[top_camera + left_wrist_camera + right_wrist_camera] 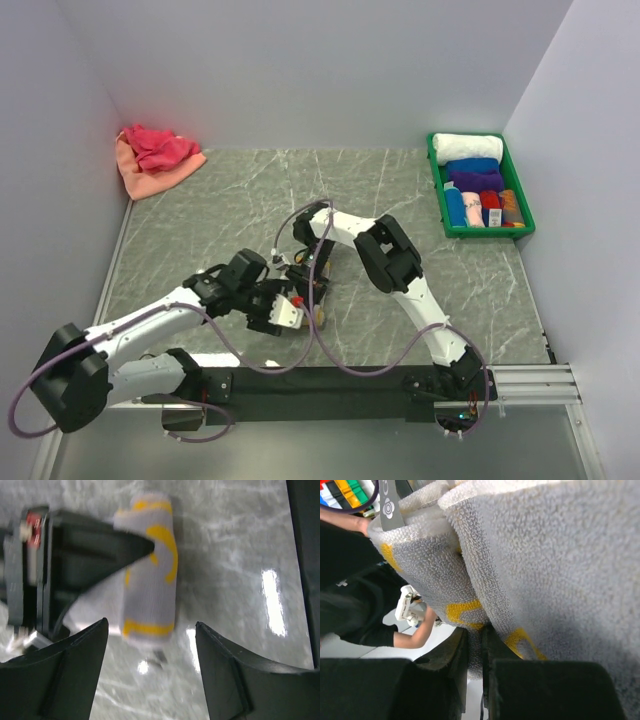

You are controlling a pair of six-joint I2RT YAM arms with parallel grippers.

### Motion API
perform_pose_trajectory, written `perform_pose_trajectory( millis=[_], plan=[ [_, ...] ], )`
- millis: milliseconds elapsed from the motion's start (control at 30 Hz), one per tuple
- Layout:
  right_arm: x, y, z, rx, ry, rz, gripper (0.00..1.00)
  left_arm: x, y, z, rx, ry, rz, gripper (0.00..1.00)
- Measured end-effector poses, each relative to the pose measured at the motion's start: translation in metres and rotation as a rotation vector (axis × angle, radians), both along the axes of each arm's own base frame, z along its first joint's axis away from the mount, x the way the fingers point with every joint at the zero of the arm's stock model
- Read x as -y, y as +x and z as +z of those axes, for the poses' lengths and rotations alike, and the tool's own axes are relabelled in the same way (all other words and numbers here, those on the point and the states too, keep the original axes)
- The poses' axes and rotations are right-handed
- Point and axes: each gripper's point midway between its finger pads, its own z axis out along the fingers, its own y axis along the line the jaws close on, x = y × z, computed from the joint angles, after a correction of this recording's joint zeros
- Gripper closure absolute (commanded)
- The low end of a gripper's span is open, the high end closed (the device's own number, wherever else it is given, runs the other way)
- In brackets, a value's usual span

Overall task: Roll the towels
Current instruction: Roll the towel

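A rolled grey-white towel (150, 575) with yellow markings lies on the marble table, in front of my left gripper (151, 623). That gripper is open, its two fingers standing either side of the roll's near end without touching it. My right gripper (475, 630) is shut on a fold of this same towel (545, 555), whose cloth fills the right wrist view. One black finger (100, 545) of it reaches the roll from the left. From above, both grippers (295, 312) (303, 268) meet at the table's middle front and hide most of the roll.
A green tray (440, 195) at the back right holds several rolled towels, among them white (467, 147), blue (472, 166) and purple (478, 182). A loose pink towel (158, 147) lies on an orange one (150, 178) in the back left corner. Walls close in three sides.
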Motion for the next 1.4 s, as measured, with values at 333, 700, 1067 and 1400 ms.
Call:
perform_pose_trajectory(
  millis=[333,700,1067,1400],
  plan=[
    [-0.001,0.005,0.0,0.011,-0.025,0.001,0.96,0.023,0.005,-0.04,-0.029,0.094,0.015,0.71],
    [0.006,0.033,0.003,0.138,-0.029,-0.036,0.5,0.026,0.009,-0.038,-0.093,0.132,0.042,0.99],
    [0.081,0.176,0.094,0.849,0.084,-0.382,0.49,0.022,0.029,-0.037,-0.525,0.13,0.173,0.99],
    [0.132,0.112,0.137,1.062,0.206,-0.476,0.5,0.018,0.055,-0.039,-0.963,0.166,0.312,0.99]
  ],
)
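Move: The half-rolled towel's roll runs crosswise, its middle about 6 cm right of the open left hand, level fore and aft and 5 cm below. The right hand still grips the roll's right part, with that middle some 5 cm to its left, level fore and aft and in height. The flat rest of the towel lies about 8 cm farther out than the roll's middle and 3 cm to the right of it. Left sinks 4 cm, pinches the roll, tilts and edges forward; right lets go, withdrawing forward, then right and up. ##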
